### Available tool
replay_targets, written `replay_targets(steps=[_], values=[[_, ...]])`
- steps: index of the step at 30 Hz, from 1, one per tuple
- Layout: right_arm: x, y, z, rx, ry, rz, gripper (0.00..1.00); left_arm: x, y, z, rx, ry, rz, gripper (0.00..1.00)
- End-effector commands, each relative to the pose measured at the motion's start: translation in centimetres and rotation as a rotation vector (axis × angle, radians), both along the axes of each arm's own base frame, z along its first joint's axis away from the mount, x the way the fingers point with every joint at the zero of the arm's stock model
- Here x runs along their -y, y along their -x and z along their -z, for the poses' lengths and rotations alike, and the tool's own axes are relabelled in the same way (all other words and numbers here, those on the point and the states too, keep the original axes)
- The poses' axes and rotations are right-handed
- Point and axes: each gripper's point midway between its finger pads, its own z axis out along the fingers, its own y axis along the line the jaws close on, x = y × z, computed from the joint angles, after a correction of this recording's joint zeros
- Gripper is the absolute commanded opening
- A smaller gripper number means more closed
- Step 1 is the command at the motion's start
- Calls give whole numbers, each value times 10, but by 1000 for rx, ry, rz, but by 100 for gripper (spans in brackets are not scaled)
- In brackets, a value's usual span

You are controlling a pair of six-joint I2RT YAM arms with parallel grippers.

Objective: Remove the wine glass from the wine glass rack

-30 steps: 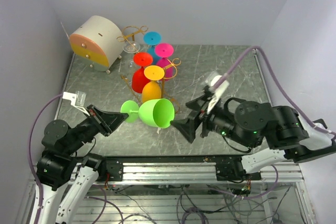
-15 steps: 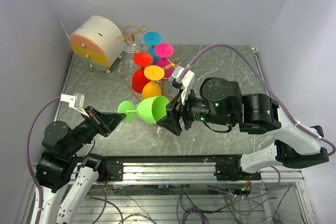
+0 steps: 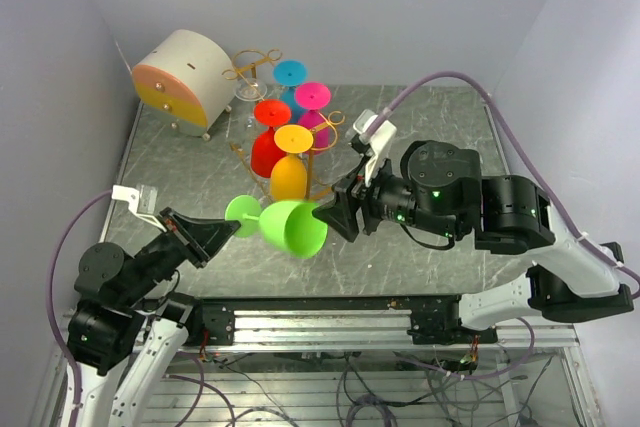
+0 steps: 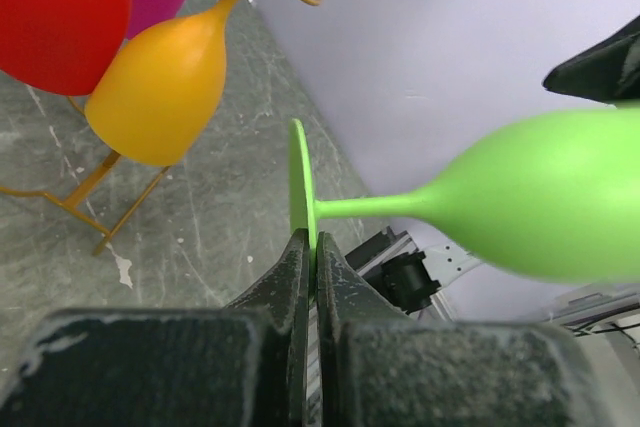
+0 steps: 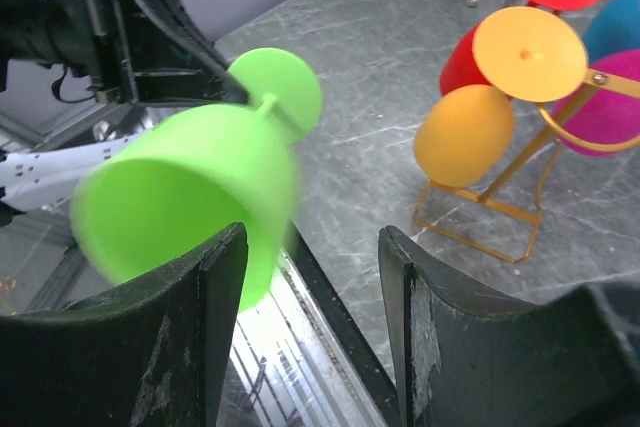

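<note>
A green wine glass (image 3: 290, 225) hangs on its side above the table's front, off the wine glass rack (image 3: 330, 122). My left gripper (image 3: 232, 225) is shut on the glass's flat foot (image 4: 298, 182); the stem and bowl (image 4: 540, 202) point right. My right gripper (image 3: 335, 215) is open at the bowl's mouth. In the right wrist view the green bowl (image 5: 190, 187) lies against the left finger (image 5: 215, 277), with its edge reaching into the gap, and the right finger (image 5: 410, 277) stands apart. The gold wire rack (image 5: 500, 217) stands behind.
Red (image 3: 265, 152), orange (image 3: 288, 177), magenta (image 3: 313, 97) and blue (image 3: 290, 72) glasses hang upside down on the rack. A round white-and-orange drawer box (image 3: 180, 82) stands at the back left. Walls close in on the left, back and right.
My right arm has swung left and its open fingers have reached the green bowl's mouth, narrowing slightly. The left gripper keeps its hold; the glass stays at about the same height.
</note>
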Motion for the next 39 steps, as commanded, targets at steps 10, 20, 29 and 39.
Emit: replay_targets(steps=[10,20,29,39], values=[[0,-3,-6,23,-42,0,56,3,13,-24,111,38,49,7],[-22,-2,11,8,-7,-30,41,2,15,-31,124,41,46,7],[-8,-39,-19,68,-73,127,0,-10,-5,-12,43,-34,-64,34],[58,-147,-103,265,-210,512,0,-58,-37,-4,20,-205,-365,44]])
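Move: The green wine glass lies nearly level on its side. The left hand still pinches its foot; its middle is some 8 cm right of that hand, about 1 cm back and 3 cm higher, and about 8 cm left of the open right hand, 1 cm ahead and 4 cm lower. The hanging yellow glass is about 16 cm ahead of the left hand, 8 cm right, 15 cm lower; the red one 22 cm ahead, 4 cm right, equally low. Left and down some 3 cm after a small drift away, the right hand brings its open fingers onto the bowl's rim and shuts them in a pinch. The left fingers open and let go of the foot, that hand backing off forward and left about 4 cm; the right then carries the glass forward and up, overall about 11 cm forward, turning some 20 degrees clockwise. ##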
